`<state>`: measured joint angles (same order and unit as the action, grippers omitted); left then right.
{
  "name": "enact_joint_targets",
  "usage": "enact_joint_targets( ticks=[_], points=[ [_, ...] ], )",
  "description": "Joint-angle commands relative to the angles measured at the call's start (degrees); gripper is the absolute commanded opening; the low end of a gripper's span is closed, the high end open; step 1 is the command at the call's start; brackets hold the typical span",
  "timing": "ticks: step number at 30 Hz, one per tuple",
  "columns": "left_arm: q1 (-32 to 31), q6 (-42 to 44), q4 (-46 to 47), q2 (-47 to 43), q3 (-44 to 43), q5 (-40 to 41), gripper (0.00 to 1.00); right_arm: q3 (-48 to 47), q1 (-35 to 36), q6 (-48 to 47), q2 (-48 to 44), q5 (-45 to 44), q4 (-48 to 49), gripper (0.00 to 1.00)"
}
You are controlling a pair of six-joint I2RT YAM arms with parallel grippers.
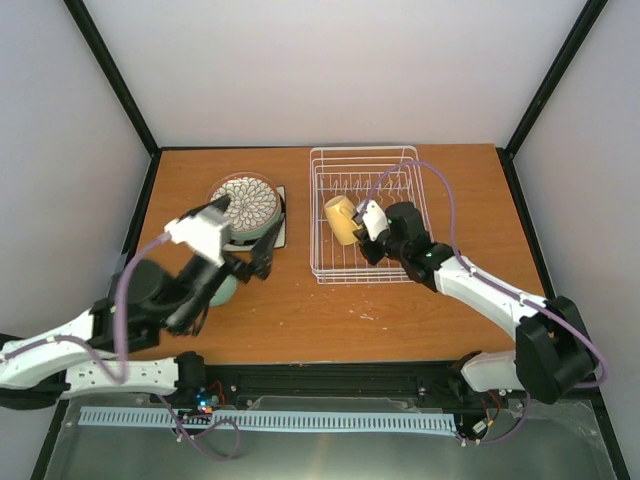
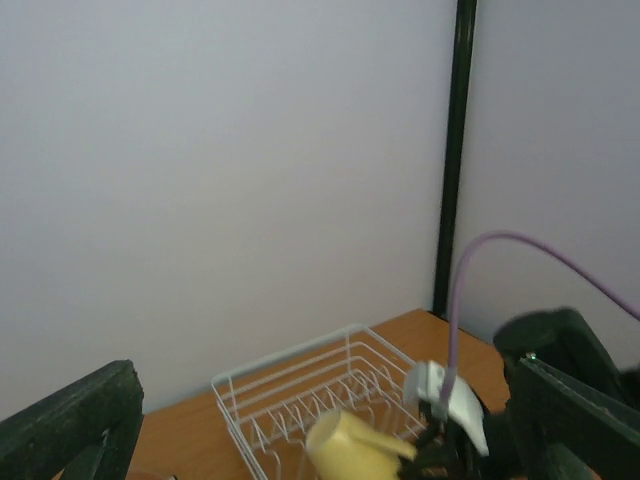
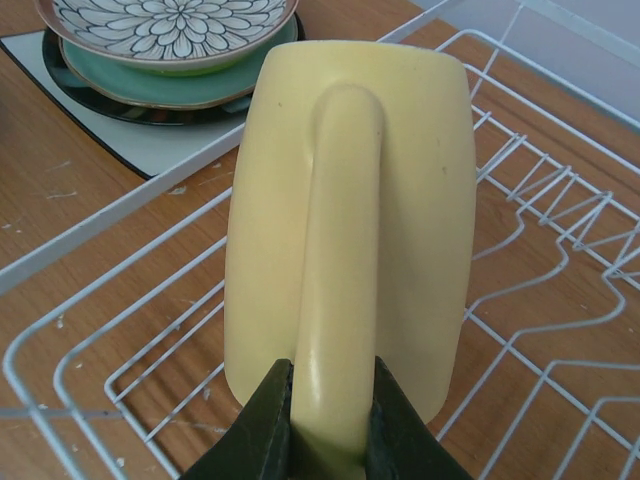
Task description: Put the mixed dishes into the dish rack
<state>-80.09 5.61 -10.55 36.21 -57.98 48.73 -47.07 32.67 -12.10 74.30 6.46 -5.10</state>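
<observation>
The yellow mug (image 1: pixel 340 220) (image 3: pixel 350 200) lies tilted on its side over the left part of the white wire dish rack (image 1: pixel 318 160) (image 2: pixel 280 355). My right gripper (image 1: pixel 363 229) (image 3: pixel 332 420) is shut on the mug's handle. Left of the rack, a white petal-patterned plate (image 1: pixel 245 200) (image 3: pixel 165 20) tops a stack with a pale teal plate (image 3: pixel 170 85), a dark plate (image 3: pixel 60 70) and a square white plate (image 3: pixel 150 145). My left gripper (image 1: pixel 248 265) hangs open and empty near the stack's front, its fingers (image 2: pixel 70 430) spread wide. A mint-green bowl (image 1: pixel 224 289) peeks out beneath the left arm.
The rack's upright prongs (image 1: pixel 350 185) run along its far half. Black frame posts (image 1: pixel 115 75) and white walls close in the wooden table (image 1: pixel 300 310) on three sides. The right arm's purple cable (image 1: pixel 445 200) loops over the rack's right side.
</observation>
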Motion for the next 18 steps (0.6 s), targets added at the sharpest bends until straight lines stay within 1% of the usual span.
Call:
enact_joint_targets(
  ticks=[1, 2, 3, 5, 8, 10, 12, 16, 18],
  points=[
    [13.6, -1.4, -5.3, 16.8, -13.0, -13.1, 1.00, -2.9, -0.2, -1.2, 3.6, 3.2, 11.0, 0.03],
    [19.2, -3.5, -7.0, 20.3, -16.3, -19.4, 1.00, -3.1, -0.2, -1.0, 4.6, 4.0, 11.5, 0.03],
    [23.6, -4.7, -7.6, 23.2, -18.7, -23.9, 1.00, -3.3, -0.2, -0.9, 5.7, 4.8, 11.8, 0.03],
    [27.8, -4.9, -7.6, 28.0, -21.6, -27.0, 1.00, -4.2, -0.2, -0.9, 7.7, 5.9, 11.1, 0.03],
    [34.2, -7.2, -10.3, 33.0, -24.9, -34.6, 1.00, -5.4, -0.2, -1.8, 10.5, 8.8, 9.0, 0.03],
    [38.5, -9.0, -10.4, 33.8, -24.3, -39.8, 1.00, -5.8, -0.3, -2.4, 12.6, 10.3, 8.3, 0.03],
    [41.3, -9.9, -8.3, 32.5, -21.3, -42.7, 1.00, -6.3, -0.2, -2.9, 14.9, 11.0, 7.5, 0.03],
    [44.8, -10.8, -4.9, 28.6, -15.5, -44.0, 1.00, -6.5, -0.4, -3.1, 17.4, 11.2, 7.3, 0.03],
    [46.1, -10.6, -4.1, 27.7, -13.7, -44.4, 1.00, -7.6, -0.6, -3.5, 18.9, 11.4, 5.5, 0.03]
  ],
)
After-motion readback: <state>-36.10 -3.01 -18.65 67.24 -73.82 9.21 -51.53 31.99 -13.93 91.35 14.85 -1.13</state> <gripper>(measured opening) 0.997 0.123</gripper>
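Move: From the left gripper, high up, open and empty, the plate stack lies about 27 cm ahead, 4 cm left and some 39 cm below; the green bowl is about 10 cm ahead, 12 cm left and 43 cm below. The right gripper holds the yellow mug by its handle; the mug's spot on the rack floor is about 4 cm ahead, 7 cm left and 14 cm down. The plate stack is some 10 cm ahead and 28 cm left of this hand. Swing the left gripper forward about 17 cm towards the plate stack, bowing out to the right and partly back, then sinking to end lower; tip the open fingers down some 15 degrees. Meanwhile keep the right fingers shut on the mug's handle and lower it about 7 cm into the rack's near left part, easing left and slightly forward, the hand tipping down a little. ##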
